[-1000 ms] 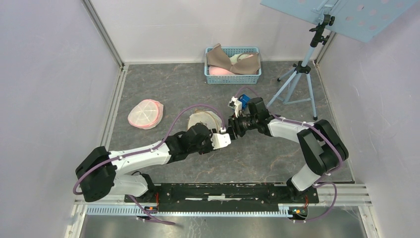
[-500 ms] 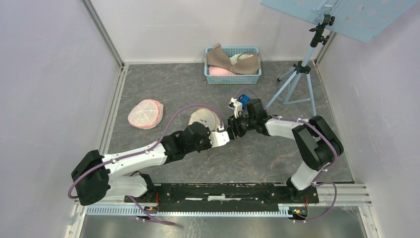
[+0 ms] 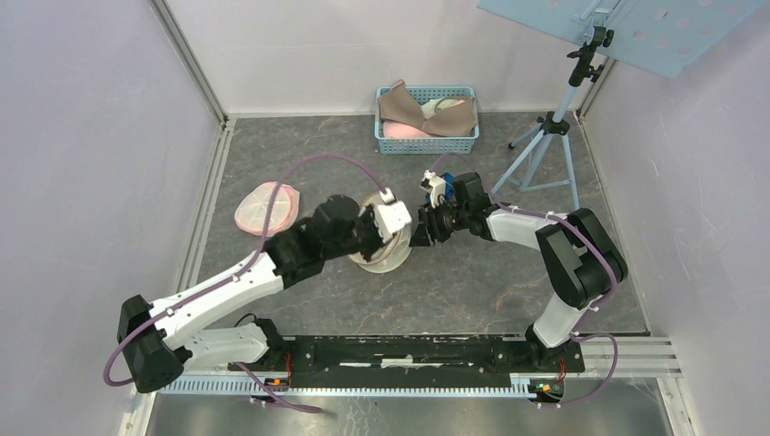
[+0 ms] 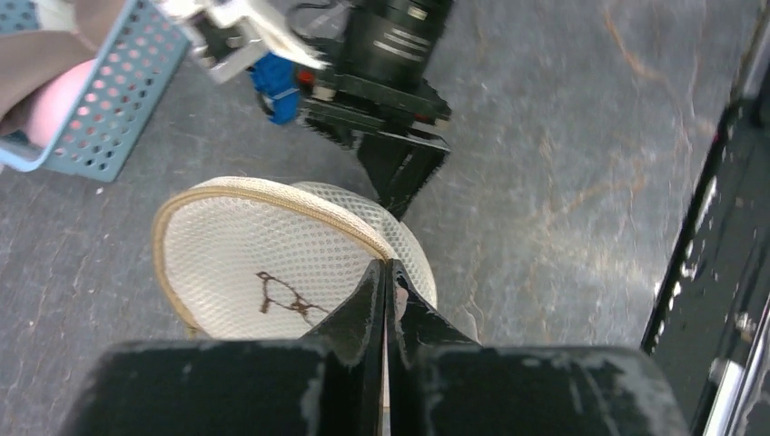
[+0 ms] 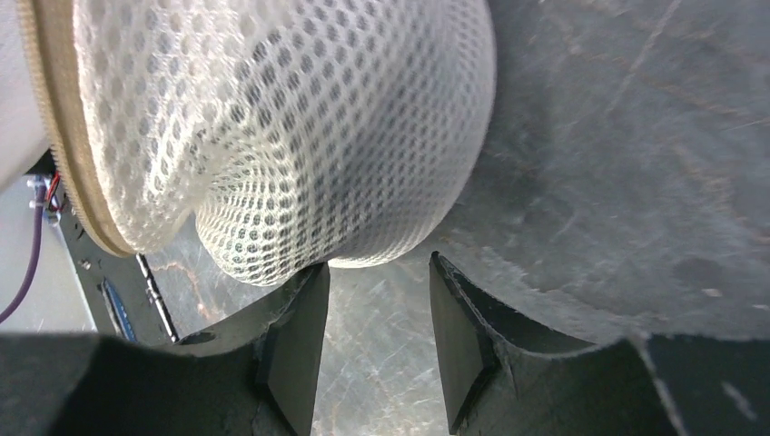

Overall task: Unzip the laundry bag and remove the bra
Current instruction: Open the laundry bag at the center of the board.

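The laundry bag [image 3: 385, 260] is a round white mesh pouch with a beige zipper seam, lying mid-table. In the left wrist view the laundry bag [image 4: 263, 263] fills the centre, and my left gripper [image 4: 388, 265] is shut at its zipper seam with a small pale piece pinched at the tips. From above, my left gripper [image 3: 399, 238] is over the bag's right edge. My right gripper [image 3: 419, 238] is just right of it. In its own view the right gripper [image 5: 379, 265] is open, and the laundry bag [image 5: 272, 118] bulges just past its left fingertip. The bra in the bag is hidden.
A blue basket [image 3: 427, 143] holding beige and pink bras stands at the back; its corner also shows in the left wrist view [image 4: 82, 118]. A second, pink-filled mesh bag [image 3: 266, 207] lies to the left. A tripod stand [image 3: 545, 154] is at the back right.
My left gripper has shut and its arm has risen over the bag. The bag has shifted toward the near side. The right gripper edged slightly toward the back.
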Tool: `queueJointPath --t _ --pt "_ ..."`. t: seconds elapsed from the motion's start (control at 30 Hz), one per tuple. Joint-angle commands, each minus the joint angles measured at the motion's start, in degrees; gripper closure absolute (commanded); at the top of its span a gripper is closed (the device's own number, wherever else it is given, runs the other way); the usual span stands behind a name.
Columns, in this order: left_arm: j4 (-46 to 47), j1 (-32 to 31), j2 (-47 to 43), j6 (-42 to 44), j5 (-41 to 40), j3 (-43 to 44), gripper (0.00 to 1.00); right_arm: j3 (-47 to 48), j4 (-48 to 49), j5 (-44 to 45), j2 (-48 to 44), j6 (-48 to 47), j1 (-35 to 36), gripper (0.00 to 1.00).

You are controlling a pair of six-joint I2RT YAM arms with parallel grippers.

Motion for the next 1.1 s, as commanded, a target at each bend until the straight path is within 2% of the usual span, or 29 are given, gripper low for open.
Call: queueJointPath --t 0.0,0.23,0.53,0.77,0.9,1.07 --pt "-1.6 8.1 -1.0 -10.1 8.1 6.3 0.98 4.7 -0.7 0.2 0.9 -2.1 -3.2 0.5" --pt "-2.7 24.8 0.8 -17.3 26.1 9.1 0.98 9.2 -5.5 -3.4 0.1 -5.4 -5.7 0.5" --pt "2.1 36.4 3.6 -29.5 39.6 10.0 0.98 10.4 -5.2 -9.2 -5.2 0.0 -4.8 0.39" --pt "0.2 42.7 9.3 -32.8 42.8 14.3 0.98 13.4 -10.0 -2.5 -5.9 -1.8 -0.8 0.31" --pt "-3.3 46.1 12.2 -30.7 41.5 16.3 0.98 17.0 -15.0 4.5 -3.8 -3.3 1.8 0.28" --pt "-6.9 52.4 16.7 -27.0 42.1 18.1 0.98 18.1 -15.5 9.8 -2.0 -4.1 3.9 0.29"
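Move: Just ahead of the left hand and well below it stands the laundry bag, its middle about 7 cm forward, 3 cm left and 15 cm down; its top flap is already pinched in the shut fingers. The pink-rimmed bag lies some 18 cm forward and 30 cm left of that hand. From the right hand, the laundry bag is about 10 cm left, 2 cm back and level in height; the blue toy truck is roughly 17 cm forward and 6 cm right. Keeping its pinch on the flap's zip edge, the left hand swings the flap forward and left over the laundry bag, about 13 cm forward and 12 cm left, rising 5 cm early on while the wrist turns some 50 degrees. The right hand slips forward along the bag's right side, then rises about 8 cm, eases back and drifts left towards the mouth, its fingers opening wider. ##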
